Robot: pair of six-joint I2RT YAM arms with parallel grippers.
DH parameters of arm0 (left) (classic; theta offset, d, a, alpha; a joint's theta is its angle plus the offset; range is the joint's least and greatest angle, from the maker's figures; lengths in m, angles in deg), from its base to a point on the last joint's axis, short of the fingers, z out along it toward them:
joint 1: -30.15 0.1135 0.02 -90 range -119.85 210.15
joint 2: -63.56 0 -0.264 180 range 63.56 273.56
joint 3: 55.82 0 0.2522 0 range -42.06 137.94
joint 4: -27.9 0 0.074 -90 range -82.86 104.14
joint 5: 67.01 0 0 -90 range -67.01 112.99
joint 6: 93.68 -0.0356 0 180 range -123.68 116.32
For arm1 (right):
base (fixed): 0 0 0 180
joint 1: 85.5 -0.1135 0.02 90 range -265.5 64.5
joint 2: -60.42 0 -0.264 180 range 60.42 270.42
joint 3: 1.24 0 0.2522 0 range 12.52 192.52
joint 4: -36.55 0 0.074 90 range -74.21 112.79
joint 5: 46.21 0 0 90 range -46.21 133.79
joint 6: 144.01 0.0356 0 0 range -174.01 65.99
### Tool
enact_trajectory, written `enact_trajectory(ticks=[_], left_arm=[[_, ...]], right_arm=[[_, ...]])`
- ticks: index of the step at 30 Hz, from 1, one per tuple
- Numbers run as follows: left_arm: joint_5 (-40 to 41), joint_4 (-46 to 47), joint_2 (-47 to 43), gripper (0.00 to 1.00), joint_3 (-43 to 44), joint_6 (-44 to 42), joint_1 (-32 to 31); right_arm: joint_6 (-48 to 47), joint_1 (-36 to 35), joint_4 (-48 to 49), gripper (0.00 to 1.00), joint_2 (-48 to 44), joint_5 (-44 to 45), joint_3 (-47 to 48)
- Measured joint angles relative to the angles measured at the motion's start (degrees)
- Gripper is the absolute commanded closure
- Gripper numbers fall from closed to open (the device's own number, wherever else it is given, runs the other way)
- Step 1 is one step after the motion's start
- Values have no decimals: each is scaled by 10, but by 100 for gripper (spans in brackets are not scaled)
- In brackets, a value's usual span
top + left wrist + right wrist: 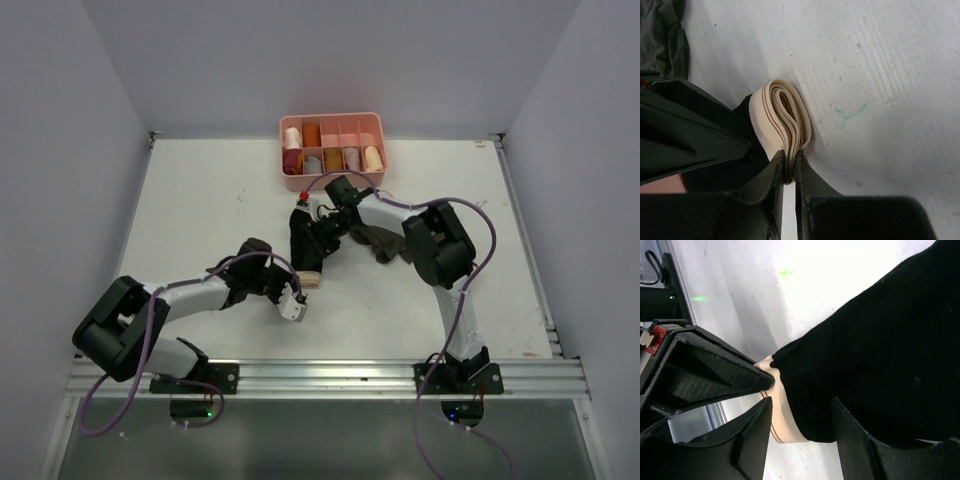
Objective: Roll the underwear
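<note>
The underwear (301, 262) lies at the table's middle as a narrow black roll, its beige waistband (312, 281) at the near end. In the left wrist view the waistband (782, 112) shows as a folded loop of several layers, and my left gripper (789, 162) is shut on its lower end. My right gripper (802, 405) is open over the waistband (785, 415) end, with its fingers not gripping the roll. The left gripper's finger (715, 375) touches the waistband from the other side. In the top view my right gripper (318, 238) sits over the roll.
A pink divided tray (330, 119) with several rolled garments stands at the back of the table. An olive-brown garment (385, 243) lies crumpled under the right arm, and shows at the left wrist view's top left corner (660, 40).
</note>
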Motion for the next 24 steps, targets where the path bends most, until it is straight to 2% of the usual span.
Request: enact_trajectory(ticks=[4,5,10,11,18,24], left_arm=[[-15,-49,0,100,30,38,5],[-21,-65,0,100,39,44,7],[-57,-135,9,100,80,73,22],[-67,-154,18,100,93,76,25],[-160,-303,158,100,257,105,76],[-236,-427,257,100,365,105,136]], right_arm=[[2,3,-2,32,-5,-8,-3],[3,5,-2,25,-9,-11,-5],[6,25,-10,10,-32,-11,-26],[6,31,-12,3,-37,-9,-29],[-6,74,-9,1,-113,16,-69],[-36,75,7,1,-189,31,-124]])
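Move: The left fingers already pinch the left end of the folded waistband, whose middle lies about 2 cm to their right and 1 cm back. The underwear's black body, onto which the band is to be rolled, has its middle some 9 cm ahead and 2 cm to the right, 2 cm lower. From the half-open right hand, the band's middle lies about 5 cm back and 1 cm left, the black body's middle 4 cm ahead and 1 cm left, and the olive cloth's roughly 18 cm right and 4 cm ahead, all slightly below. Keeping its pinch on the waistband, the left hand lifts it a little over 1 cm, eases slightly back and then carries it forward towards the black body, ending some 3 cm ahead of its start, while the wrist rolls steadily forward about 45 degrees, turning the band over its own length. Meanwhile the right hand spreads its fingers wide at the black cloth beside the band and draws clear of the underwear, going to the right and rising by about 6 cm each, at first also slightly forward. ##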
